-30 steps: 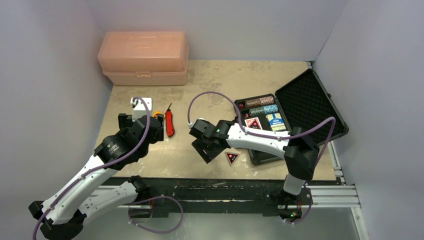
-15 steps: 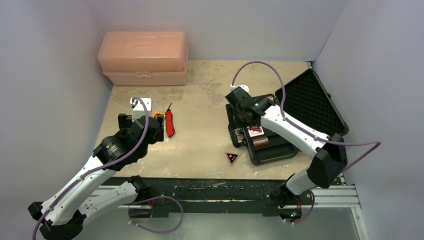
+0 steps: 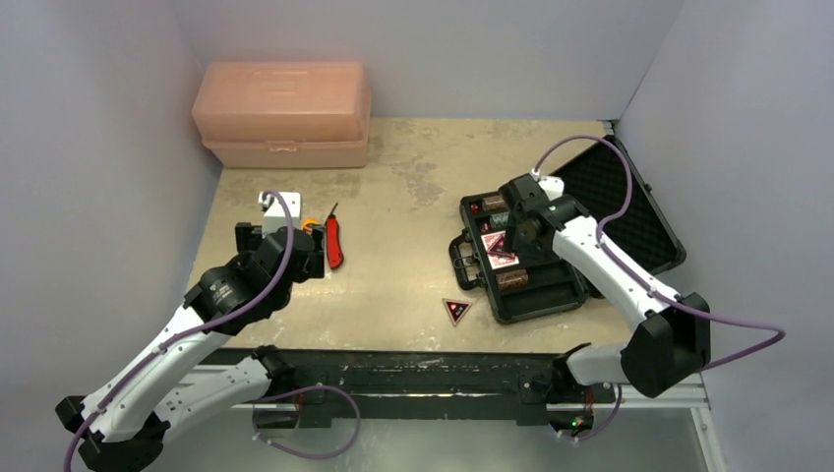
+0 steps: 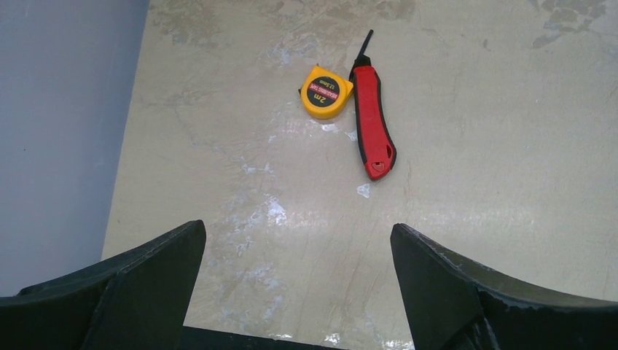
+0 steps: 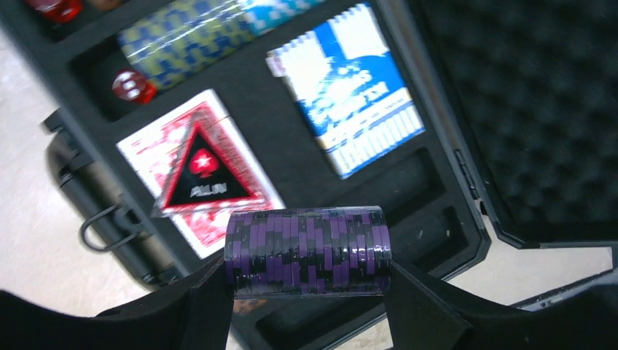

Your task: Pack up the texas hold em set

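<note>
The black case (image 3: 563,291) lies open at the right, its foam lid (image 3: 649,221) folded back. My right gripper (image 3: 515,236) hovers over the tray, shut on a purple-and-black chip stack (image 5: 307,250) held sideways between its fingers (image 5: 208,299). Below it, the red card deck (image 5: 218,219) carries a black-red triangular token (image 5: 202,169). The blue deck (image 5: 346,84), a green-blue chip stack (image 5: 189,33) and a red die (image 5: 131,86) sit in their slots. An empty slot (image 5: 412,193) lies just past the held stack. A second triangular token (image 3: 455,311) rests on the table. My left gripper (image 4: 299,240) is open over bare table.
A red folding knife (image 4: 373,124) and a yellow tape measure (image 4: 326,91) lie ahead of the left gripper. A large peach plastic box (image 3: 283,113) stands at the back left. The case handle (image 3: 460,264) points toward the table's middle.
The right arm swung from the table's middle, near the loose token, across to above the case tray. The left arm has not moved.
</note>
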You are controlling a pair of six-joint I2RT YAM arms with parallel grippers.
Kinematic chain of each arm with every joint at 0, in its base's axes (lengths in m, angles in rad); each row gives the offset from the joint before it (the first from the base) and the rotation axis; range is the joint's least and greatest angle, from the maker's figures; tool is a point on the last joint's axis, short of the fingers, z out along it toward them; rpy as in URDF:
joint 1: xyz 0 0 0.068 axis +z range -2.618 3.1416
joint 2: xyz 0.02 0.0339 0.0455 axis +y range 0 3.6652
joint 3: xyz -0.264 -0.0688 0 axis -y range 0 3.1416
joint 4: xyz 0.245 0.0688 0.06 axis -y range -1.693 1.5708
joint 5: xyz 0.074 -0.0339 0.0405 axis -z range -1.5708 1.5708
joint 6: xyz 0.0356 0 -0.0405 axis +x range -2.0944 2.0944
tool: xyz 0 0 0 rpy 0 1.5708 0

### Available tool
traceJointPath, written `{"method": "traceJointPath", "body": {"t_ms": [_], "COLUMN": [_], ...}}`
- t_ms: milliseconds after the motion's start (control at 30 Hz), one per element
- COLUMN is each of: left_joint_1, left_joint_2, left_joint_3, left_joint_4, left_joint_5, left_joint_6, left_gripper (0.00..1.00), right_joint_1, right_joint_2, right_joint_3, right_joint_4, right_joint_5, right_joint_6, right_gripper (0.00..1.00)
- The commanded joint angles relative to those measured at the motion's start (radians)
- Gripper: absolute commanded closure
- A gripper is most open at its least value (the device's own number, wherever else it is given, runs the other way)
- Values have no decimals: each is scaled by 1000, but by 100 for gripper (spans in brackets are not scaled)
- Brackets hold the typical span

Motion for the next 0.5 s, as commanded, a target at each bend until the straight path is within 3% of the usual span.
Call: {"method": "traceJointPath", "body": {"t_ms": [0,233,467], "left_joint_1": [8,8,8], "left_joint_2": [3,13,18], "left_joint_3": [4,4,4], "left_joint_4": [32,32,33], "left_joint_5": [3,6,6], "left_joint_6": [16,16,17], "left_gripper": [1,1,2], "right_joint_1": [-82,-170,-180], "right_joint_2": [-91,-136,-82], "right_joint_3": [-56,-153,-217], "right_joint_4": [15,51,123], "right_joint_5": [71,61,33], "right_joint_6": [112,159,121], "right_gripper": [76,80,79]}}
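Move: The empty stretch of slot beside the brown chip stack lies about 5 cm to the right of the right hand, 4 cm back and some 8 cm below; the hand already holds the purple chip stack. The brown chip stack is 2 cm left and 6 cm back, the red card deck 5 cm left and 1 cm ahead, and the blue card box 5 cm right and 3 cm ahead. From the left hand that slot is roughly 56 cm right and 2 cm ahead, 18 cm below. The purple chip stack, still pinched between the right fingers, is carried some 6 cm to the right with a smaller drift back, sinking all the while, away from the red card deck towards the free slot beside the brown stack. The sideways travel dies out towards the end and it mostly goes down, about 3.5 cm in all, as the wrist turns some 15 degrees clockwise. ##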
